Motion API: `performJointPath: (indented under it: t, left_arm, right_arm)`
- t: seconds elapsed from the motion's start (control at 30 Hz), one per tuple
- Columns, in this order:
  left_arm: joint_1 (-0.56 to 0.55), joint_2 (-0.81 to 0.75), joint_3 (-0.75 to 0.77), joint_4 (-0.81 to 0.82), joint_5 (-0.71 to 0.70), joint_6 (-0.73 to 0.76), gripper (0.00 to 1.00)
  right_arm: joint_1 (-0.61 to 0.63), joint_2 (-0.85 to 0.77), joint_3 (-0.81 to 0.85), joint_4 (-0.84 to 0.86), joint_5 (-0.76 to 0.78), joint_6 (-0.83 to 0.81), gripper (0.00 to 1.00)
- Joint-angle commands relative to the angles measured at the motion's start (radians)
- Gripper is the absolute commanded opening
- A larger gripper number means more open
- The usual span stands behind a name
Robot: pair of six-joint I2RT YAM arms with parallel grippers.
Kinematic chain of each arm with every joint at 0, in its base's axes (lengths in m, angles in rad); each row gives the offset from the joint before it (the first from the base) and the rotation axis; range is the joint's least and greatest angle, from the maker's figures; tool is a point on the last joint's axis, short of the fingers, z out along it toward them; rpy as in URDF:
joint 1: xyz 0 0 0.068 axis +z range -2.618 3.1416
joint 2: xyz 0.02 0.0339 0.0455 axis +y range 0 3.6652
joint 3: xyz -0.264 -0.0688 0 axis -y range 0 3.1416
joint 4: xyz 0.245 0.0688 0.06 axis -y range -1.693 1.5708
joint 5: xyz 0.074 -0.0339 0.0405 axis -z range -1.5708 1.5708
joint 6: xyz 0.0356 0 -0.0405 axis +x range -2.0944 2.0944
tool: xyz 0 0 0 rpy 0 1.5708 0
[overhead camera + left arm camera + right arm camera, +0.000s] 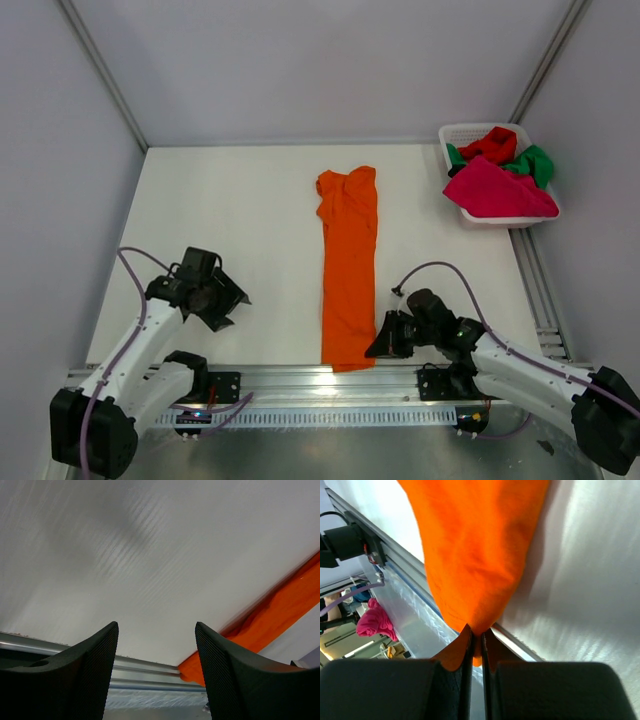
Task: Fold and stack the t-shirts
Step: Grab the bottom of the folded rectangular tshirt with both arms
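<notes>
An orange t-shirt (pixel 349 262) lies folded into a long narrow strip down the middle of the white table, its near end at the front edge. My right gripper (pixel 381 341) is shut on that near end, the orange cloth (pixel 475 570) pinched between its fingers (pixel 462 652). My left gripper (pixel 222 300) hovers open over bare table to the left, nothing between its fingers (pixel 102 650); the orange t-shirt (pixel 280 615) shows at the right of the left wrist view. Magenta (pixel 497 190), red (pixel 492 145) and green (pixel 535 162) t-shirts lie heaped in the basket.
The white lattice basket (pixel 455 132) stands at the back right corner of the table. An aluminium rail (pixel 300 385) runs along the front edge by the arm bases. Grey walls enclose the table on the left, back and right.
</notes>
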Motion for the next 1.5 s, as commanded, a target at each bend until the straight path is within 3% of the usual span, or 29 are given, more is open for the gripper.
performJointPath:
  t: [0.0, 0.13, 0.4, 0.57, 0.8, 1.13, 1.47]
  left_arm:
    - [-0.004, 0.011, 0.01, 0.057, 0.036, 0.0, 0.66]
    - [-0.013, 0.021, -0.055, 0.155, 0.111, -0.035, 0.66]
    - [-0.248, 0.082, -0.169, 0.403, 0.093, -0.258, 0.66]
    - [-0.453, 0.2, -0.105, 0.476, 0.016, -0.321, 0.66]
    - [-0.645, 0.353, 0.046, 0.497, -0.045, -0.324, 0.65]
    - [-0.773, 0.459, 0.075, 0.558, -0.027, -0.364, 0.65]
    - [-0.877, 0.533, 0.115, 0.566, -0.112, -0.431, 0.65]
  right_arm:
    - [0.003, -0.018, 0.069, -0.006, 0.02, 0.01, 0.03]
    - [0.003, -0.018, 0.068, -0.007, 0.021, 0.013, 0.03]
    - [0.004, -0.005, 0.069, -0.008, 0.023, 0.011, 0.03]
    - [0.004, -0.004, 0.06, -0.016, 0.023, 0.014, 0.03]
    - [0.003, -0.024, 0.051, -0.037, 0.029, 0.019, 0.03]
    - [0.004, -0.105, 0.006, -0.06, 0.031, 0.065, 0.03]
    - [0.003, -0.186, -0.015, -0.085, 0.044, 0.117, 0.03]
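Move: The folded t-shirt's bottom left corner lies about 20 cm to the right of the open left gripper, some 12 cm back and 7 cm below. The bottom right corner, already pinched in the right gripper, is about 31 cm right and 10 cm back, while the shirt's middle is roughly 26 cm right and 11 cm ahead. From the right hand, the bottom left corner is some 11 cm left, 2 cm back and slightly lower. Swing the left gripper about 20 cm right and some 7 cm back towards the t-shirt's bottom left corner, dipping early, rising slightly midway, then sinking again to finish about 4 cm lower. Turn it clockwise nearly 30 degrees on the way and keep the fingers open. With the right gripper, keep the bottom right corner pinched, lift it a centimetre or so at the start and hold it there. ##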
